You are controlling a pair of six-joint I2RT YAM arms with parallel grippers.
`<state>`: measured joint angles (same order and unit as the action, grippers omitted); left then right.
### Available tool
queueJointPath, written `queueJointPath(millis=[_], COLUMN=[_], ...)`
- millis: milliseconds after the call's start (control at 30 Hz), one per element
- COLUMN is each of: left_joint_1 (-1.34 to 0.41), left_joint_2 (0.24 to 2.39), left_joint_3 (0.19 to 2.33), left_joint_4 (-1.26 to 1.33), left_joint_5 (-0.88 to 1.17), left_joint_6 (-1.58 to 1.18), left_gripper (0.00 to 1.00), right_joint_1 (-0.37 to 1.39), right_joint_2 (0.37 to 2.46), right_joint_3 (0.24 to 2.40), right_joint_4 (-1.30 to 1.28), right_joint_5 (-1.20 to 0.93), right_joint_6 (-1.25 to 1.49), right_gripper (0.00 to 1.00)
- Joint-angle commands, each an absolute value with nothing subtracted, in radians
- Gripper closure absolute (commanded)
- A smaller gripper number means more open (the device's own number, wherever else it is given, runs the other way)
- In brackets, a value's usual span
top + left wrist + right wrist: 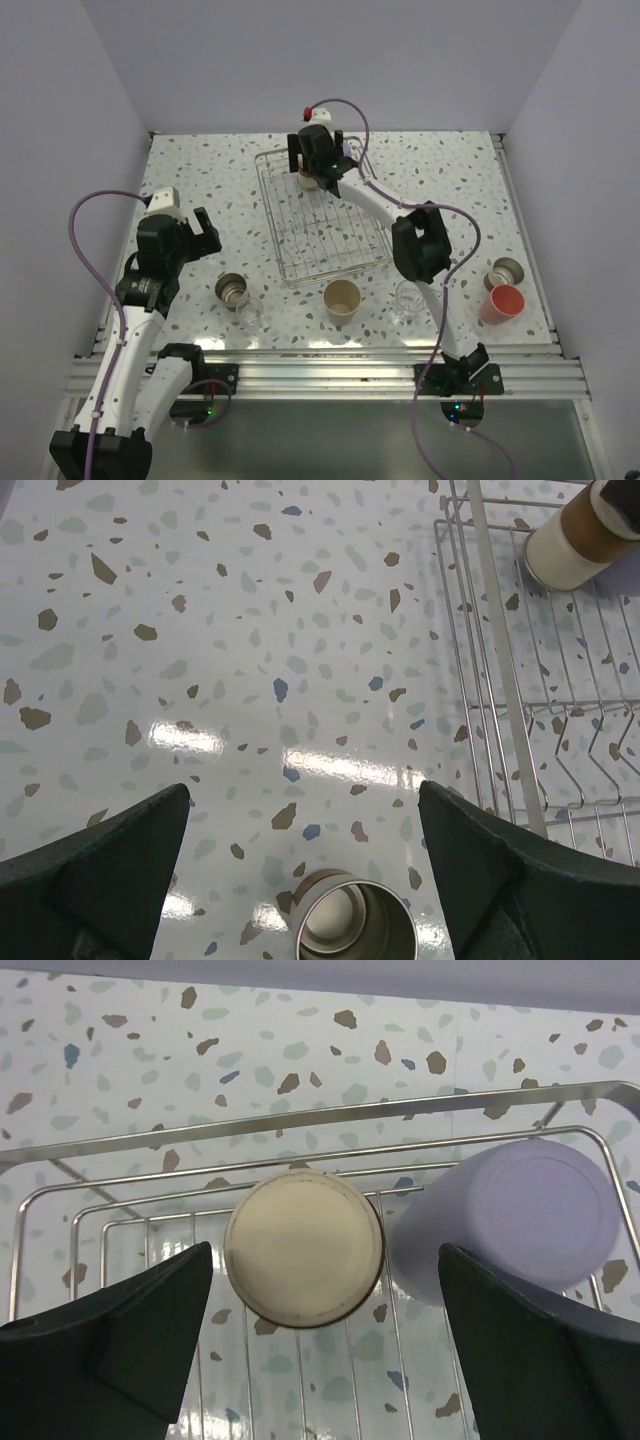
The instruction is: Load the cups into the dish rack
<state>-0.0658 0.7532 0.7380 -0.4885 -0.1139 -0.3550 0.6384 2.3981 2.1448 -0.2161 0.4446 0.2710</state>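
The wire dish rack (325, 225) lies mid-table. Over its far end my right gripper (318, 172) hangs open. In the right wrist view its jaws (325, 1260) stand wide apart above an upturned cup with a cream base (303, 1248), not touching it. A lavender cup (510, 1222) stands upturned beside that one in the rack (300, 1125). My left gripper (205, 232) is open left of the rack, empty. Just below its jaws (305, 795) a steel cup (357, 920) stands mouth up on the table.
Along the near edge stand the steel cup (232, 290), a clear glass (248, 312), a beige tumbler (342, 298) and another clear glass (405, 302). At the right are a second steel cup (507, 270) and a salmon-pink cup (502, 303). Walls enclose three sides.
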Motion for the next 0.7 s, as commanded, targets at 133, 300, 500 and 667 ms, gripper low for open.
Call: queueJointPath(millis=[133,300,500,667], left_joint_1=[-0.063,-0.063,-0.069,-0.084], left_joint_2=[0.790,0.876,0.956,0.985], left_joint_3=[0.779,0.773,0.802,0.870], left_joint_4=[-0.508,-0.503,-0.577,-0.711], left_joint_5=[-0.178,-0.112,0.041,0.120], left_joint_6=[-0.356,-0.406,-0.387,-0.362], left_gripper=[0.00,0.03,0.39,0.44], right_joint_1=[0.707,0.821,0.831,0.833], right_joint_2=[1.926,1.575,1.414,1.333], right_joint_3=[1.916,1.446,1.214,1.101], right_joint_4=[-0.143,0.043,0.015,0.020], right_joint_5=[0.410,0.413,0.356,0.356], right_joint_6=[0.271,0.305,0.422,0.446], right_gripper=[0.02,0.02,0.02,0.02])
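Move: About 6 cm back, 4 cm right and 13 cm below the left hand stands the upright steel cup. The glass cup is some 7 cm nearer the base and 5 cm right of it. From the right hand, the steel cup lies roughly 36 cm back, 18 cm left and 8 cm down; the banded cup it has set in the rack is about 2 cm ahead, straight on, and 3 cm lower, the purple cup 9 cm right and 4 cm ahead, also 3 cm lower. Pulling back some 23 cm with fingers already open, the right hand leaves the banded cup, climbing nearly 20 cm over the rack before sinking about 6 cm, its left side rolling up and turning counter-clockwise. The left hand dips about 6 cm towards the steel cup, tipping its fingers down nearly 20 degrees, narrowing them to about half open and finally swinging right, still without touching. ##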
